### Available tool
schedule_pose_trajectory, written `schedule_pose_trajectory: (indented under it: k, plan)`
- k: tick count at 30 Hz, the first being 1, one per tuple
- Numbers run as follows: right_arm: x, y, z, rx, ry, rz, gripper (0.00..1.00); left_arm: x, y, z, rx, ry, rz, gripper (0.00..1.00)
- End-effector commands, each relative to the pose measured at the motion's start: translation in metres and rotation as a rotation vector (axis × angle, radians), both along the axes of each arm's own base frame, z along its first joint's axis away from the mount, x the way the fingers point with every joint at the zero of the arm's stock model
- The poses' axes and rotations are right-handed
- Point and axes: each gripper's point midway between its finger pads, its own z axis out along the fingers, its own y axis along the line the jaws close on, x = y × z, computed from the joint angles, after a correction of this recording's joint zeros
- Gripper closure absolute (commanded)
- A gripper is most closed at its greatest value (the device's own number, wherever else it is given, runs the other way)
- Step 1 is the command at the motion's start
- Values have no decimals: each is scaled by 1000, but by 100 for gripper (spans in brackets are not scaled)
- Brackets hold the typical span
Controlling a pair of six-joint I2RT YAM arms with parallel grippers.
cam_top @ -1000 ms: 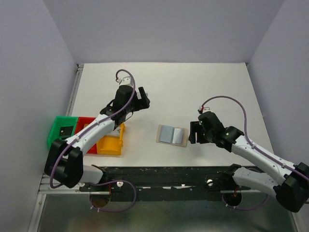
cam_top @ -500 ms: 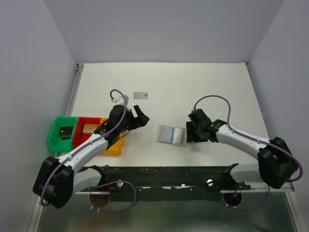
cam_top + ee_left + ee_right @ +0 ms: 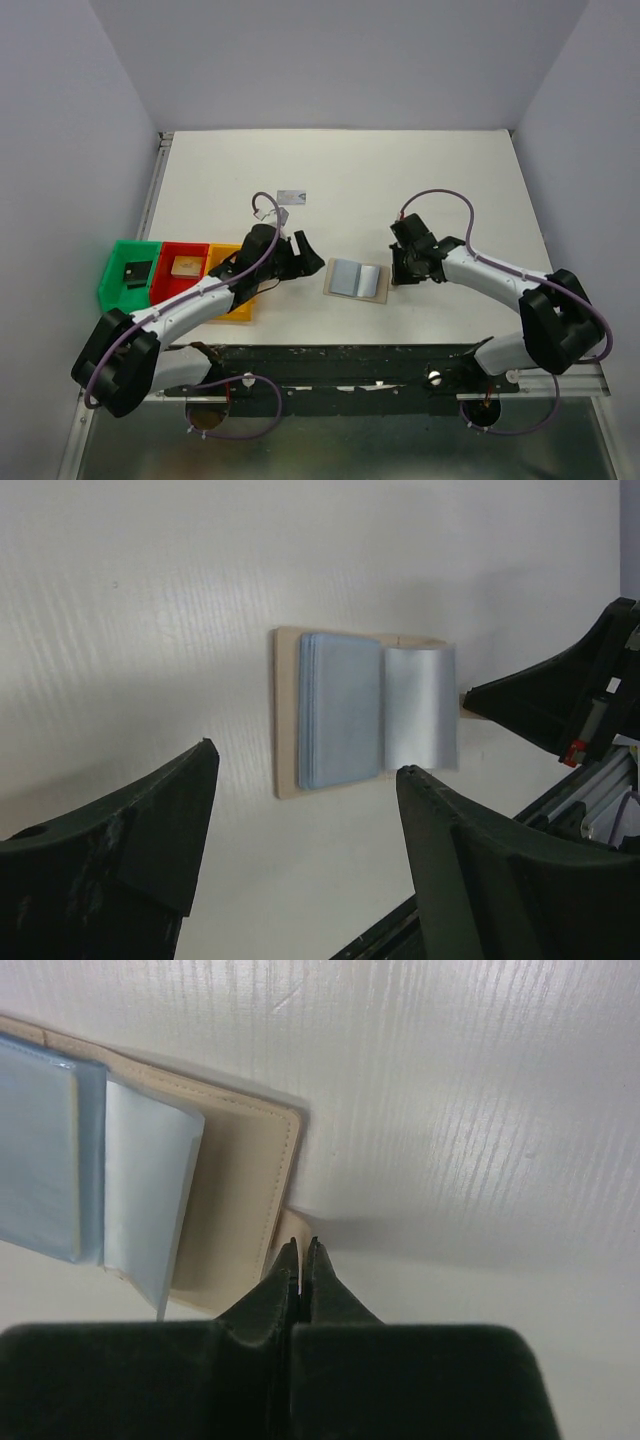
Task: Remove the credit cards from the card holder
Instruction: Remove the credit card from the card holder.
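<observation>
The card holder (image 3: pixel 357 279) lies open on the table, tan rim around two light blue-grey panels (image 3: pixel 340 710). No card shows inside it. My right gripper (image 3: pixel 398 274) is at its right edge, jaws shut on the small tan tab (image 3: pixel 291 1226). My left gripper (image 3: pixel 303 252) hovers just left of the holder, open and empty, its fingers (image 3: pixel 150 830) framing the holder in the left wrist view. One silver-grey credit card (image 3: pixel 291 194) lies flat on the table farther back. A flat gold-tan piece (image 3: pixel 185 265), apparently another card, rests in the red bin.
Green bin (image 3: pixel 112 283), red bin (image 3: pixel 170 283) and yellow bin (image 3: pixel 228 300) stand in a row at the left. A small black chunky object (image 3: pixel 135 270) sits in the green bin. The black rail (image 3: pixel 340 360) runs along the near edge.
My right gripper closed and slid in to the holder's tab. The left arm drew back from the far table toward the holder, leaving the silver card behind.
</observation>
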Motion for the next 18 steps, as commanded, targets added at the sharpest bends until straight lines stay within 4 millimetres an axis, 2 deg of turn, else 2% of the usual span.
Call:
schedule_pose_trajectory:
  k: [1,6,15,18]
  plan:
    - [4,9,17,55,-49,54,100,4,-31,17,-40,-6,-70,18]
    - [-6,16,32,130,-92,132,100,5,-51,8,-14,37,-120,20]
    - [-10,15,42,145,-126,160,100,6,-65,-18,-6,101,-151,20]
    - [-9,16,43,150,-130,163,100,5,-70,-20,-16,105,-174,20]
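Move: Some 9 cm to the right of the open left hand, roughly level with it and about 8 cm lower, lies the blue card pocket of the opened card holder. The white flap stands about 15 cm to that hand's right and 1 cm back. The right fingers are already shut on the tan tab at the holder's right edge; from the right hand the holder's middle lies about 10 cm to the left, level with it front to back and 1 cm lower. Lifting the still-pinched tab by about 4 cm, the right hand drifts slightly left with a small counter-clockwise wrist turn, then holds there. The left hand first travels some 5 cm to the right towards the blue card pocket, then sinks about 3 cm beside it, tipping slightly down, fingers staying open and not yet touching. ##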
